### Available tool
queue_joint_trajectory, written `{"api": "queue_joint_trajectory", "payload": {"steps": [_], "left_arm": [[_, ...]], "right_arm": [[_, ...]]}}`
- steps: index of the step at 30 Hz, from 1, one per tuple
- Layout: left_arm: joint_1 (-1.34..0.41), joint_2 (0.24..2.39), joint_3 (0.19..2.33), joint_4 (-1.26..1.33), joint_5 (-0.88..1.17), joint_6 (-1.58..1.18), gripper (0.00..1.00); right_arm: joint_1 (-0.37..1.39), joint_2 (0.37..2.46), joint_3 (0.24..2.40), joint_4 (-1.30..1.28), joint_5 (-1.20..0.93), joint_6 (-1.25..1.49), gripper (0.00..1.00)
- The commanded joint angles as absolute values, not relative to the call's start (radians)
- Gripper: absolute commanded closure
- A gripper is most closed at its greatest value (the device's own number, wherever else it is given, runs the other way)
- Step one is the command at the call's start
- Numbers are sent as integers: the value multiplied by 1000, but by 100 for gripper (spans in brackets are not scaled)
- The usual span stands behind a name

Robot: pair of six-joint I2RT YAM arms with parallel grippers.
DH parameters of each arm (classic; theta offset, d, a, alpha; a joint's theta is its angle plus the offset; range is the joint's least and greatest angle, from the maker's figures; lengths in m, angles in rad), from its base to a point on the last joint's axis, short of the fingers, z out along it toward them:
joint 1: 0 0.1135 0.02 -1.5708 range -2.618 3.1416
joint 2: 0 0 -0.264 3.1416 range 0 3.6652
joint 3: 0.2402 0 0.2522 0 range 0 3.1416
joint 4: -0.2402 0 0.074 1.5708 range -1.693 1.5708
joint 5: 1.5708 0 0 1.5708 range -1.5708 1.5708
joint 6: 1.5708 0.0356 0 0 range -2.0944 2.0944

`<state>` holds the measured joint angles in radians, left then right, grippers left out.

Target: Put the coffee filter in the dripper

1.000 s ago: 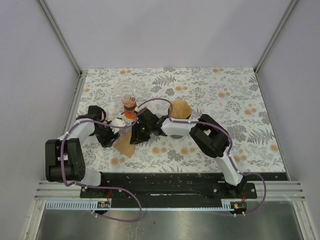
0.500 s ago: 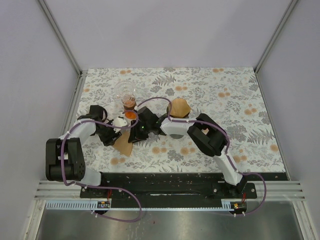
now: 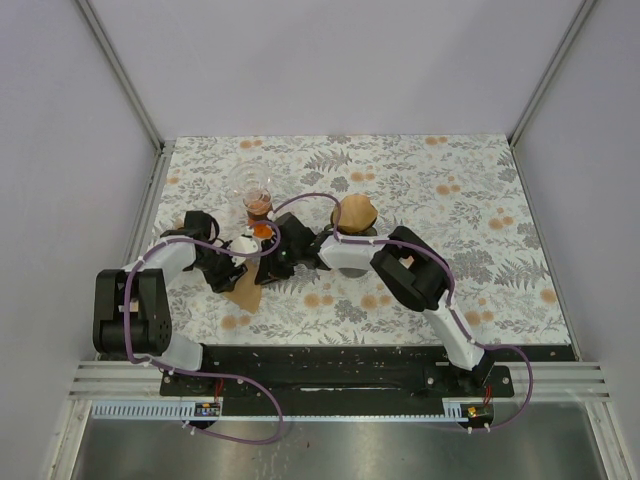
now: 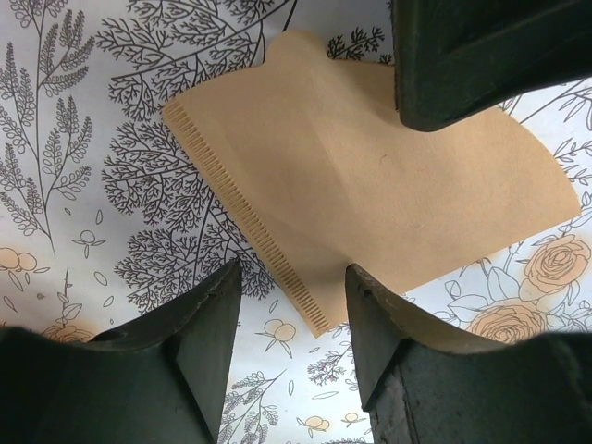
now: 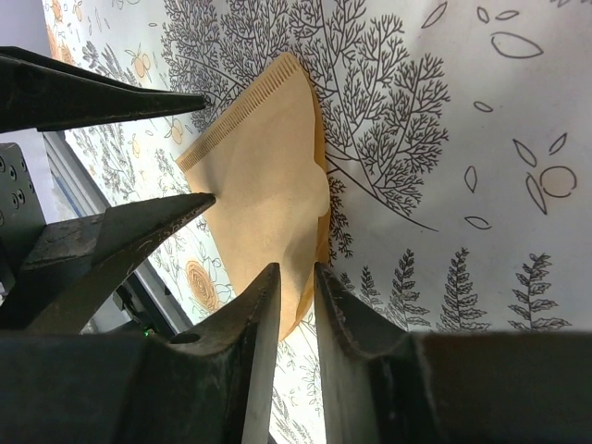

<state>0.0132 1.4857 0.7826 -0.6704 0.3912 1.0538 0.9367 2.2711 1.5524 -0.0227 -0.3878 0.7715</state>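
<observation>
The tan coffee filter lies flat on the floral tablecloth between both grippers. Over its ribbed seam corner my left gripper hovers open, holding nothing. My right gripper stands low at the filter's curved edge. Its jaws are a narrow gap apart, with that slightly lifted edge between them. A dark round holder stands behind the right forearm, with tan paper filters in it.
A clear glass flask with orange liquid stands just behind the two grippers. Purple cables loop over both arms. Grey walls and metal rails border the cloth on the left, back and right.
The right arm has shifted left toward the filter and its jaws have narrowed around the filter's edge. The left gripper has edged slightly right and stayed open.
</observation>
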Motion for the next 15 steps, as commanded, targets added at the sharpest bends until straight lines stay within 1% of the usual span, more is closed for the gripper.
{"api": "queue_joint_trajectory", "payload": {"steps": [1,4,8,11,15], "left_arm": [[5,1496,781,-660,445,1066,48],[5,1497,781,-660,448,1065,48],[6,1493,788,-664,445,1057,48],[9,1470,828,-719,466,1046,48],[14,1401,912,-811,477,991,44]], "right_arm": [[934,2289,1591,-11,-393,779,71],[934,2293,1591,-11,-400,782,78],[934,2284,1585,-11,-399,775,100],[934,2260,1566,-9,-384,758,100],[937,2212,1542,-26,-353,709,100]]}}
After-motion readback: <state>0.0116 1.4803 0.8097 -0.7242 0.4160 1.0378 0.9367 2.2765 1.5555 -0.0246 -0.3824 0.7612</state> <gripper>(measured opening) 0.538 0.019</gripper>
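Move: The coffee filter lies flat under both hands: its middle is about 4 cm to the right hand's left and 2 cm back, roughly 1 cm lower, with the mouth edge at that hand's fingertips. From the left hand, the filter's middle is some 4 cm right and 1 cm ahead, 1 cm lower. The dripper on its stand is about 19 cm right of the right hand, 4 cm ahead and 9 cm higher; the orange-bottomed jar stands 10 cm straight ahead of it, its middle 6 cm higher. The right hand stays in place at the filter's mouth edge, settling barely half a centimetre lower without turning, while its fingers close from about a third open to shut and pinch the paper rim between the tips. The left hand waits over the filter's closed back-left corner with its fingers still half open, and only at the very end starts to lift, by about 1 cm. ##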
